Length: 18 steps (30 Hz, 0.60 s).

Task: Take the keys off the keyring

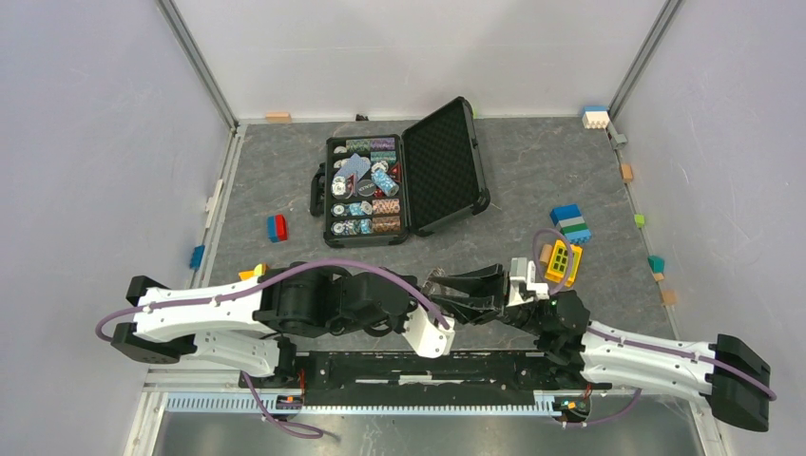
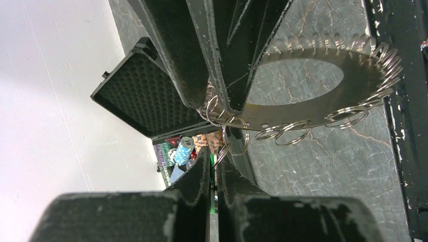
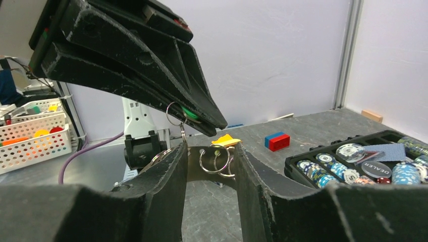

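Note:
The keyring (image 2: pixel 353 75) is a flat silver hoop held above the table. The keys show as small silver split rings (image 2: pixel 290 132) threaded through holes along its outer edge. My right gripper (image 3: pixel 211 151) is part open across the hoop's band (image 3: pixel 194 164), with two small rings (image 3: pixel 214 160) between its fingers. My left gripper (image 2: pixel 216 154) is shut on the green tag (image 2: pixel 213 194), whose small ring (image 2: pixel 237 136) still hangs on the hoop. In the top view the left gripper (image 1: pixel 489 280) and the right gripper (image 1: pixel 475 309) meet near the table's front centre, hiding the hoop.
An open black case (image 1: pixel 366 190) of poker chips stands mid-table, its lid (image 1: pixel 442 166) leaning right. A red-blue block (image 1: pixel 277 227) lies to its left. A yellow toy (image 1: pixel 563 262) and stacked blocks (image 1: pixel 570 223) lie to the right. Small blocks line the walls.

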{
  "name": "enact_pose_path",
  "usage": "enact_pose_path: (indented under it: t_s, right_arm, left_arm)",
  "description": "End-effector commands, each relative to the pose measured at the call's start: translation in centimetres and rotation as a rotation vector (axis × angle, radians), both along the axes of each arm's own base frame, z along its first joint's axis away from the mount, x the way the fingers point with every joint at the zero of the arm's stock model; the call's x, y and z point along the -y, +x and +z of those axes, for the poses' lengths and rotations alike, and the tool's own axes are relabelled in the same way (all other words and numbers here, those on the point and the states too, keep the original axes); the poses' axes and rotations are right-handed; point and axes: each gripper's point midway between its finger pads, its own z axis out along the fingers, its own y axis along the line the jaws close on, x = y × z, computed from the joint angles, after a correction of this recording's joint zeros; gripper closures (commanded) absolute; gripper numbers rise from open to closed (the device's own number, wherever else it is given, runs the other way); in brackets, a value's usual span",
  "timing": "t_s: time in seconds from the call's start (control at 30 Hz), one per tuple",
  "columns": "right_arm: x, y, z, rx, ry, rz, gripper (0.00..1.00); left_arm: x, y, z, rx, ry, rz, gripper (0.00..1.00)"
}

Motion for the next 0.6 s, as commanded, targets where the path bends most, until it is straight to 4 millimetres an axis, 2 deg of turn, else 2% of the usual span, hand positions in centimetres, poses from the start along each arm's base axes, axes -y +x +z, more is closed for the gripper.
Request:
enact_pose_path:
  t_s: [0.0,0.23,0.57]
  right_arm:
    - [0.9,0.7,1.9,0.029,0.03,-0.064,0.55]
    - [2.0,1.4,1.1,0.044,-0.026,-0.13,0.5]
    - [1.7,0.2,1.1,-0.025,0.007,-0.044,0.25]
  left_arm:
    - [0.7,0.2,2.1,-0.004,-0.094,0.039,0.98]
    - [0.6,1.0,2.3,0.016,-0.1,0.107,0.98]
    - [0.4,2.2,1.8,0.024,-0.027,0.246,0.98]
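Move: From the right gripper, the hanging keyring disc's middle is about 3 cm back, 2 cm to the left and 6 cm below. The green key shut in the left fingertips is roughly 1 cm ahead, 2 cm left and 4 cm above that right hand. The chip case stands some 21 cm ahead, 14 cm left and far below. From the left gripper, the disc's middle lies about 4 cm back, 2 cm right and 9 cm down. Spread the right gripper's fingers clearly wider while backing it about 2 cm to the right, away from the left fingertips, easing it slightly forward and yawing it a touch clockwise. Keep the left gripper shut on the green key; bring it about 1.5 cm forward and turn it some 10 degrees counter-clockwise, mostly in the later part. ##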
